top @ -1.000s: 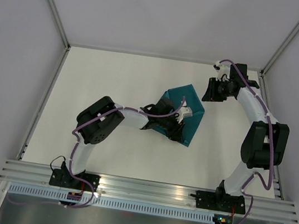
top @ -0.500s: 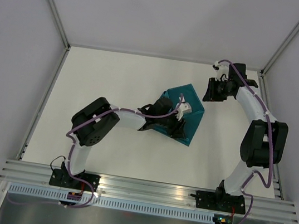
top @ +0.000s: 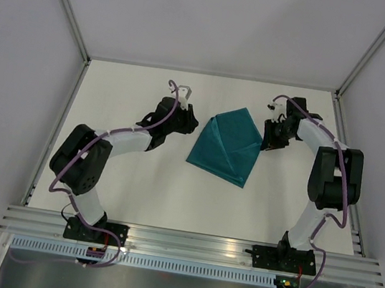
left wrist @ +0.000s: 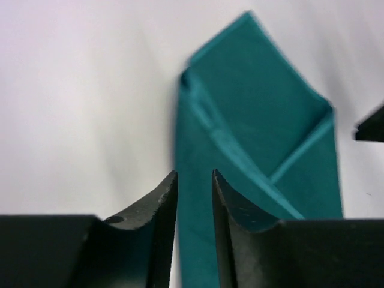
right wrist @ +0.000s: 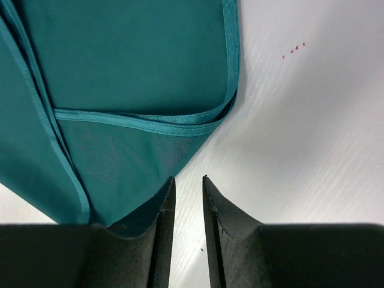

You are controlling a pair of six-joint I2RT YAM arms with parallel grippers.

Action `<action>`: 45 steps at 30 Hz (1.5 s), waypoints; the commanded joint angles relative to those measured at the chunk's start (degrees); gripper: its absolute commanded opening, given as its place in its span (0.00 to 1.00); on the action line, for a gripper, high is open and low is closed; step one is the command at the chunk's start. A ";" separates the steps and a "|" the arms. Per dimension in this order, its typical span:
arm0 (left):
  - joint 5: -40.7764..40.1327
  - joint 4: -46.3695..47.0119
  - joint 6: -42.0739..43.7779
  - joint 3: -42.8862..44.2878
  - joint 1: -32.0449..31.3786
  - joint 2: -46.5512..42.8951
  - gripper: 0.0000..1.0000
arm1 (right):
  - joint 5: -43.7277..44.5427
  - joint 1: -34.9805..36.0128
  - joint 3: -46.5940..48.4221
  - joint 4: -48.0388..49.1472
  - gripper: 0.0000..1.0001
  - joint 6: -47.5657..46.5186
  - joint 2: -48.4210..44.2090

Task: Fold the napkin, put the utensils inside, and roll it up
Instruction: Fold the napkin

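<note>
The teal napkin (top: 225, 145) lies folded into a kite shape in the middle of the white table. My left gripper (top: 189, 120) is just off its left edge, jaws nearly shut with a narrow gap and nothing in them. In the left wrist view the left gripper (left wrist: 195, 175) points along the napkin's (left wrist: 252, 120) left edge. My right gripper (top: 268, 135) is at the napkin's right corner, also nearly shut and empty. The right wrist view shows the right gripper (right wrist: 188, 179) over bare table beside the napkin's hemmed corner (right wrist: 120, 72). No utensils are in view.
Grey walls enclose the table on three sides. An aluminium rail (top: 192, 244) carrying both arm bases runs along the near edge. A few small red specks (right wrist: 294, 51) mark the table near the right gripper.
My left gripper has left the top of the napkin and swung back and left onto bare table. The napkin now lies uncovered. My right gripper has moved a little nearer its right corner.
</note>
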 commanded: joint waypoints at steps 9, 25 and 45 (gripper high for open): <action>-6.52 -9.44 -8.82 1.56 1.38 5.82 0.21 | 5.86 2.66 -1.52 1.92 0.29 -0.20 3.80; -7.31 -5.23 -14.09 -3.97 -1.96 8.29 0.13 | 8.76 6.88 3.40 2.18 0.29 0.50 9.43; -13.81 -5.49 -18.23 -12.94 -3.45 1.08 0.17 | 7.88 9.69 9.39 2.62 0.29 -0.11 12.95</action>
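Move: The napkin's left edge passes about 4 cm back, 1 cm left and 11 cm below the left hand, its near-left corner 6 cm back and 2 cm left. From the right hand, the napkin's right corner is about 3 cm ahead, 1 cm left and 4 cm below. The far corner is some 14 cm ahead and 7 cm left, the near-right corner 10 cm back and 5 cm left. Left hand, fingers narrowing, sinks about 11 cm, drags napkin's left edge back; right sinks 4, pushes it left-forward. ##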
